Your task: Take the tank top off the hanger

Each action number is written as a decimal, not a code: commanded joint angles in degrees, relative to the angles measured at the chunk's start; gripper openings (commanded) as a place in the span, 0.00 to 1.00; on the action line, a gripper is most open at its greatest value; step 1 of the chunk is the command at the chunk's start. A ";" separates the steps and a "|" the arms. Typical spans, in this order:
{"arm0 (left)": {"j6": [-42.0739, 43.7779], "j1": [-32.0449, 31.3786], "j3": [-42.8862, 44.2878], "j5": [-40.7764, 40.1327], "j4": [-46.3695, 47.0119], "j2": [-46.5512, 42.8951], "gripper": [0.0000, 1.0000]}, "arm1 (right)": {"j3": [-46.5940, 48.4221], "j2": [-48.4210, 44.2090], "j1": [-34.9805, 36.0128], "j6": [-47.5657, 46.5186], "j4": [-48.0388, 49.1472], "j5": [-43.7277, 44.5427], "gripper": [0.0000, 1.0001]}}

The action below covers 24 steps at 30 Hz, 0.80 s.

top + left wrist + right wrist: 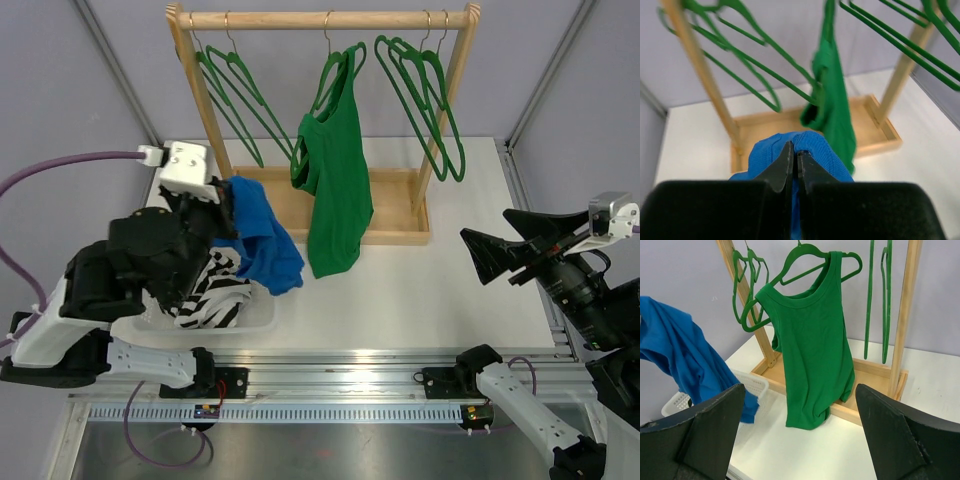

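A green tank top (pixel 335 190) (pixel 812 350) (pixel 832 100) hangs on a green hanger (pixel 340 65) (pixel 805 252) at the middle of the wooden rack (pixel 320 18), its hem reaching the rack's base. My left gripper (pixel 228 203) (pixel 795 150) is shut on a fold of a blue garment (pixel 262 240) (pixel 815 150) (pixel 680 355), held up left of the tank top and apart from it. My right gripper (pixel 488 235) (pixel 800 390) stands wide open at the table's right side, facing the tank top with nothing between its fingers.
A white basket (pixel 250 325) (pixel 747 380) sits under the blue garment with a black-and-white striped cloth (pixel 215 290) in it. Empty green hangers (pixel 235 85) (pixel 425 80) hang at both ends of the rail. The rack's wooden base tray (pixel 395 215) lies behind the tank top.
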 commanded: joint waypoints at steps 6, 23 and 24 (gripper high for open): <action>9.44 1.08 -7.73 -18.25 6.66 -11.29 0.00 | 0.08 1.47 -0.18 0.19 4.12 0.36 1.00; -19.54 30.66 -40.88 15.47 -4.11 -15.82 0.00 | -1.76 7.53 -0.27 5.99 10.71 -7.12 0.99; -23.22 33.23 -42.04 17.41 -5.01 -15.20 0.00 | -2.11 7.62 -0.27 6.25 11.06 -7.38 0.99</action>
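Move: The basket's middle, where the left hand is taking the blue tank top, lies about 13 cm left, 7 cm ahead and 43 cm below that hand; the striped tank top in it is 13 cm left, 5 cm ahead, equally low. Empty hangers hang 22 cm ahead, 3 cm left, nearly level. The green tank top is 25 cm ahead, 13 cm right, 17 cm lower; from the right hand, it lies 30 cm ahead, 18 cm left, 17 cm below. Swinging left some 12 cm, then dropping fast by about 20 cm and edging forward, the left hand carries the blue tank top over and down towards the basket, fingers still shut on it; the wrist turns about 20 degrees counter-clockwise and tips down. The open right hand eases forward and left, about 5 cm in all, towards the hanging green tank top. ##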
